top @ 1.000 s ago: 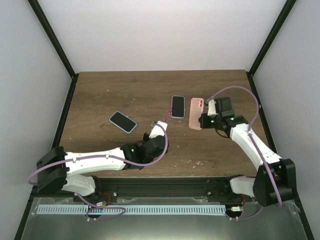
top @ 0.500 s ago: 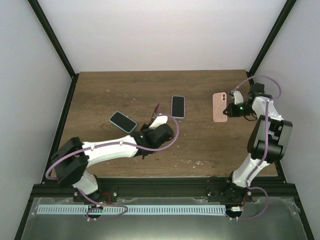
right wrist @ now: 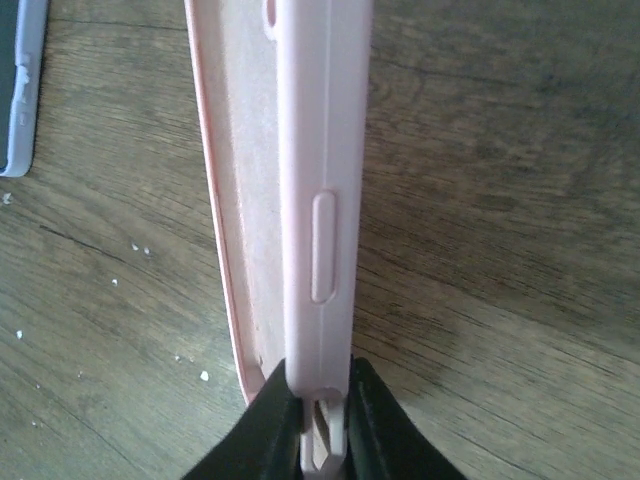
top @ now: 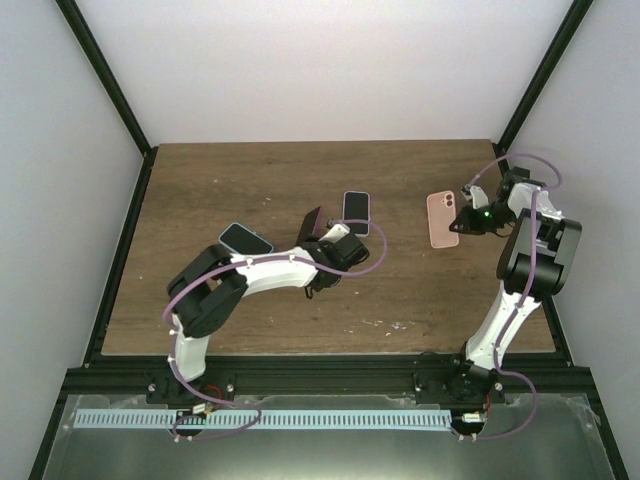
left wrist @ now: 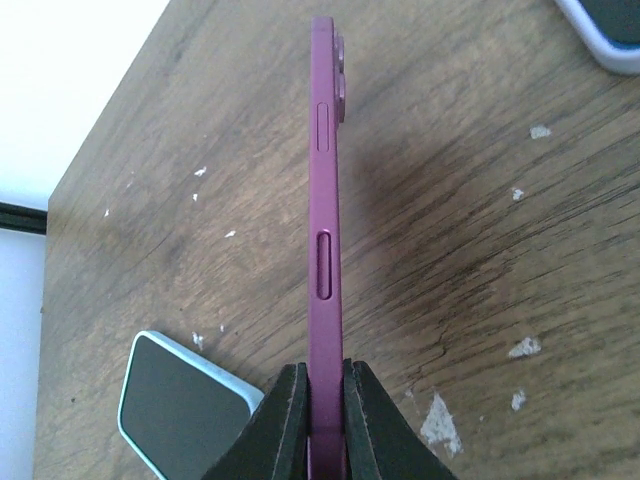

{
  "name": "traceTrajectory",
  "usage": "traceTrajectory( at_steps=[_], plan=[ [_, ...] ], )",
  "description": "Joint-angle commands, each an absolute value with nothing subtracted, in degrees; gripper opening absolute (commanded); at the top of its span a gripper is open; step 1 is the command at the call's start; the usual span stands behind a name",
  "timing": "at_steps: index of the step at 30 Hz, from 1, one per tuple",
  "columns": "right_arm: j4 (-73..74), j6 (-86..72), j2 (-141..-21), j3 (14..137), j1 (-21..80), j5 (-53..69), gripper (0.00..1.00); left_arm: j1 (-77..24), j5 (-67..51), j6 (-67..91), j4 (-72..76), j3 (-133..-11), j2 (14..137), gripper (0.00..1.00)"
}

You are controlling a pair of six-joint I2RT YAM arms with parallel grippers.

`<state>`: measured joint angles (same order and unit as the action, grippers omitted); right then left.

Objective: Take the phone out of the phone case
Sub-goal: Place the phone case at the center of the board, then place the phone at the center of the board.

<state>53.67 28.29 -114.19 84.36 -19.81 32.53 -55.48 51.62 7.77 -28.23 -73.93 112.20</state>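
Observation:
The pink phone case [top: 441, 218] hangs over the right side of the table, its hollow inside bare in the right wrist view. My right gripper [top: 460, 221] is shut on the case's end rim, and the right wrist view shows the jaws of the gripper [right wrist: 322, 388] pinching the case [right wrist: 310, 150] edge-on. My left gripper [top: 320, 228] is shut on a slim maroon phone [top: 312, 216] near the table's middle. Seen from the left wrist, the phone [left wrist: 325, 200] stands edge-on between the jaws of the gripper [left wrist: 326, 375], side buttons showing.
A phone in a light blue case [top: 245, 238] lies left of my left gripper, screen up [left wrist: 185, 410]. Another phone in a pale case [top: 356, 212] lies just right of it [right wrist: 20, 90]. The wooden table [top: 300, 170] ends at black frame posts.
My right arm has swung the pink case rightward, away from the table's middle. My left arm has folded in and carried the maroon phone farther from my base.

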Motion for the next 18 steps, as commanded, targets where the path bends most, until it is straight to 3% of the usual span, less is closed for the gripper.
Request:
traceTrajectory(
  at_steps=[1, 8, 12, 18],
  plan=[
    [53.5, 27.5, -116.28, 86.41, -20.4, 32.77, 0.17, -54.84, 54.43, 5.27, -29.13, -77.82, 115.73, 0.0],
    [51.28, 26.82, -114.61, 85.12, -20.61, 32.14, 0.4, -54.46, 52.76, 5.32, -30.14, -80.95, 122.07, 0.02],
    [49.73, 26.43, -110.68, 82.99, -20.66, 32.01, 0.45, -54.02, 49.73, 7.34, -31.7, -82.81, 124.32, 0.24],
    [51.96, 27.0, -106.43, 83.39, -20.66, 32.0, 0.48, -51.97, 42.48, 10.0, -31.54, -83.79, 124.26, 0.4]
  ],
)
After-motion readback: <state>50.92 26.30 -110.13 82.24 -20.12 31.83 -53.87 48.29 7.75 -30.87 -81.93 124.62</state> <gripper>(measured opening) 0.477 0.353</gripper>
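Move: The dark purple phone, held on edge, is bound for bare board whose middle lies roughly 6 cm ahead of the left hand, 3 cm to its left and 7 cm below. The lavender phone is about 10 cm ahead and 9 cm right of that hand; the blue phone is some 20 cm left, nearly level. The pink case's spot lies about 3 cm left of the right hand, level with it and 4 cm below; the lavender phone is some 27 cm left and 5 cm ahead. The purple phone is carried down to the board by the left hand, about 6 cm with a slight forward drift, until the fingers part around its long edge and let it go. The pink case is lowered about 1.5 cm while the right fingers open; they release its edge, then that hand lifts some 3 cm clear, hardly shifting sideways. ##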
